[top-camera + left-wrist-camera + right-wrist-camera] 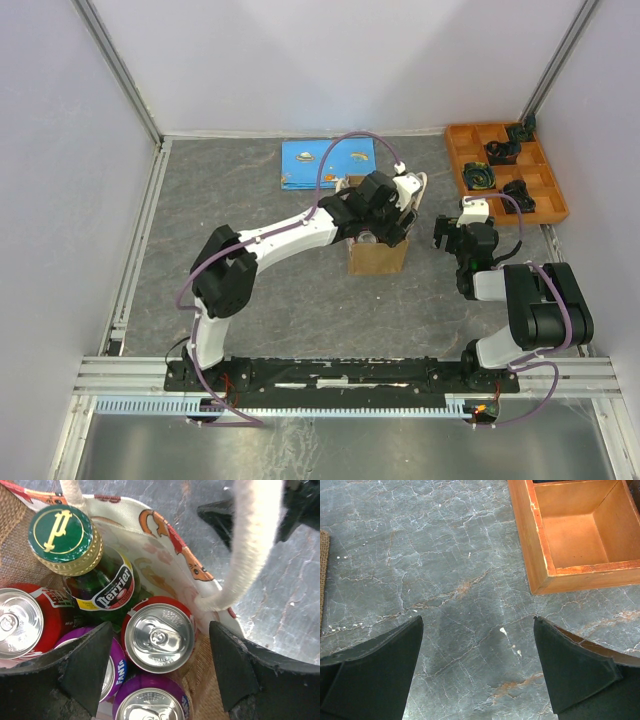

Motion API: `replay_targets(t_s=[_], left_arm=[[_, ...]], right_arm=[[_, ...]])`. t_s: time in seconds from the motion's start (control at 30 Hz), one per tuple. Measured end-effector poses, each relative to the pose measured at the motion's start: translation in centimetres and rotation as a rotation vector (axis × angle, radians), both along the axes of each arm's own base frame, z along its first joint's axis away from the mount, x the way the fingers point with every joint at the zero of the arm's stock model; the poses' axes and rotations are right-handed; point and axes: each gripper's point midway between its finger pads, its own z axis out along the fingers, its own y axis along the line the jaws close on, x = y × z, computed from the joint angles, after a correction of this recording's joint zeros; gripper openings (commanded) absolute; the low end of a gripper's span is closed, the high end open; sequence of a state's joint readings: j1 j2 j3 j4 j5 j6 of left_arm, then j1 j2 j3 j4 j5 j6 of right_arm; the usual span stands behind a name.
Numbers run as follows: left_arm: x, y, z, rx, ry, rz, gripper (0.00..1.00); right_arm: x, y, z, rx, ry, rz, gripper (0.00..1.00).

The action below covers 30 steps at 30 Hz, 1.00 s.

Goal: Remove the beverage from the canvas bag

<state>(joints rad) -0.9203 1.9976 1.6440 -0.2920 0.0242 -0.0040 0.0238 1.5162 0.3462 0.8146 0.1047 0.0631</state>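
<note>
The tan canvas bag (pixel 378 257) stands mid-table, its cream handle (pixel 250 545) looping up on the right of the left wrist view. Inside it are a green Perrier bottle (pixel 95 577) with a green cap, a red can (pixel 159 636), a second red can (pixel 20 622) and two purple Fanta cans (pixel 150 705). My left gripper (pixel 160 630) hangs open just above the bag's mouth, one finger on each side of the middle red can, touching nothing. My right gripper (pixel 477 622) is open over bare tabletop to the right of the bag (pixel 322 570).
An orange compartment tray (pixel 505 170) holding small black items sits at the back right; its corner (pixel 540 555) shows close ahead of the right gripper. A blue picture card (pixel 328 163) lies flat behind the bag. Pale walls enclose the table on three sides.
</note>
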Motion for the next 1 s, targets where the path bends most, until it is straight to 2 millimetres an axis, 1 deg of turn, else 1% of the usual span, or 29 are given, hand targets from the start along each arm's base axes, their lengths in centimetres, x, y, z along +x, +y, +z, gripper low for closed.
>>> replay_targets(t_s=[0.13,0.33,0.53,0.8,0.87,0.9,0.93,1.0], left_arm=[[0.4,0.1,-1.1,0.033,-0.001,0.009,0.79],[0.5,0.2,-1.2,0.043,-0.004,0.012,0.73],[0.5,0.2,-1.7,0.058,0.008,0.01,0.72],[0.5,0.1,-1.9,0.062,0.013,0.008,0.72],[0.5,0.1,-2.0,0.062,0.014,0.007,0.68],[0.5,0.1,-2.0,0.062,0.015,0.006,0.62],[0.4,0.1,-2.0,0.061,0.016,0.005,0.59],[0.4,0.0,-2.0,0.058,0.018,0.002,0.56]], right_arm=[[0.0,0.0,0.0,0.0,0.0,0.0,0.99],[0.0,0.0,0.0,0.0,0.0,0.001,0.99],[0.0,0.0,0.0,0.0,0.0,0.0,0.99],[0.0,0.0,0.0,0.0,0.0,0.0,0.99],[0.0,0.0,0.0,0.0,0.0,0.0,0.99],[0.0,0.0,0.0,0.0,0.0,0.0,0.99],[0.0,0.0,0.0,0.0,0.0,0.0,0.99],[0.0,0.0,0.0,0.0,0.0,0.0,0.99]])
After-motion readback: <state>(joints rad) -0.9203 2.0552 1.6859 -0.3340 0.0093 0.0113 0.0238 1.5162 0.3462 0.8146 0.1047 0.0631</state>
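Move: The left hand hovers open over the bag's near right corner, with the red can there about 1 cm ahead of it, 1 cm to its right and 7 cm below. The green bottle stands roughly 6 cm beyond that can; one purple can sits some 6 cm to the can's left and 2 cm farther out, the other 6 cm left and 3 cm nearer. From the right hand the red can lies about 21 cm left and 3 cm back, roughly level. Down into the bag, about 2 cm and slowing after a quicker first half, the left hand lowers its fingers either side of the near right red can's top, tilting only slightly. The fingers narrow from wide open in two steps, ending about can-wide and up against the rim from both sides. ##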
